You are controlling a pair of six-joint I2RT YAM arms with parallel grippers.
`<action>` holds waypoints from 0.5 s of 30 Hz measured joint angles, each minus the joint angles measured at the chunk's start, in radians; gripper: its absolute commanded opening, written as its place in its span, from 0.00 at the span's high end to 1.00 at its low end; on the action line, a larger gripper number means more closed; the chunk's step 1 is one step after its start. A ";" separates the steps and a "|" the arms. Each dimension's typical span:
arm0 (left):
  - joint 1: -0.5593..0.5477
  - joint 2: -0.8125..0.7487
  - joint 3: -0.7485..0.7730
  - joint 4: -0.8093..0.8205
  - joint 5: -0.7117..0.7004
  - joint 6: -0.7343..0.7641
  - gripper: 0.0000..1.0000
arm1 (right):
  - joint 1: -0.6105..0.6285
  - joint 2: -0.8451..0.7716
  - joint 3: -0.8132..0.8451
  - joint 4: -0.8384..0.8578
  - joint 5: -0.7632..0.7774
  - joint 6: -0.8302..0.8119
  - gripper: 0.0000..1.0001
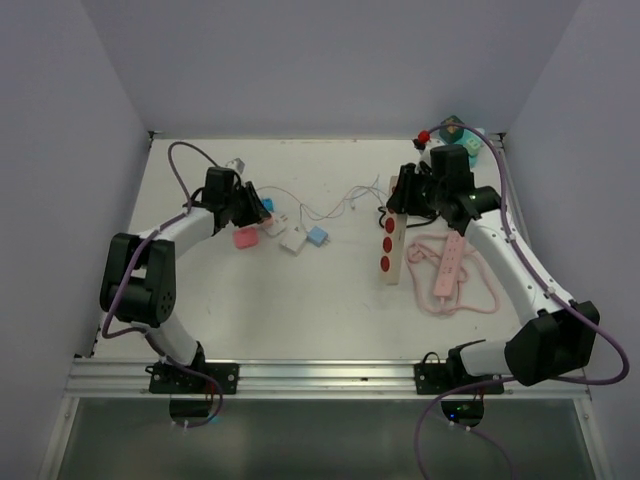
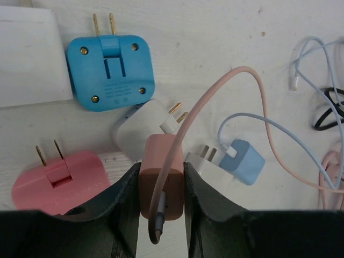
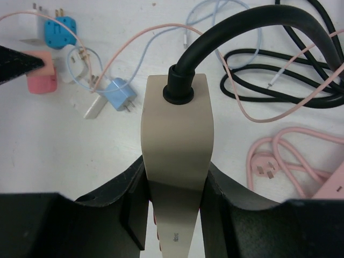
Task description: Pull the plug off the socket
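My left gripper [image 2: 162,171] is shut on a salmon-pink plug [image 2: 156,156], which has a pink cable [image 2: 215,86] running from its near end. The plug is held above other adapters at the table's back left, with its prongs hidden. In the top view that gripper [image 1: 245,205] is far from the socket [image 1: 391,250], a beige strip with red outlets. My right gripper [image 3: 176,166] is shut on the strip's end [image 3: 177,118], where a thick black cord [image 3: 226,32] enters it. In the top view this gripper [image 1: 405,195] sits over the strip's far end.
Around the plug lie a blue adapter [image 2: 110,70], a pink adapter [image 2: 59,180], a white adapter [image 2: 134,131] and a light-blue charger [image 2: 244,161]. A pink power strip [image 1: 449,268] with a coiled cord lies right of the socket. Loose black cable [image 3: 301,70] lies behind it.
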 measured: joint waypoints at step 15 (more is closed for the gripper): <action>0.074 0.075 0.016 0.000 -0.037 -0.069 0.86 | -0.179 0.067 0.093 -0.283 0.266 -0.040 1.00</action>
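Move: The left hand, holding the salmon plug, has its end spot about 3 cm left, 1 ahead and 3 below; the pink plug is some 7 left and 2 back, the blue plug 7 ahead and 1 left, the nearest white plug 1 ahead and 1 right, all about 4 below. From the right hand, the pink socket strip lies some 18 right, 8 back and 17 below; the black cable coil, 8 right, 10 ahead, 19 below. Still pinching the freed salmon plug, the left hand carries it about 3 cm left and 2–3 cm down, slightly forward, towards the pink plug, then halts with fingers unopened. The right hand keeps its grip on the beige socket and swings some 12 cm right, sinking about 3 cm and turning clockwise, towards the pink socket strip. ##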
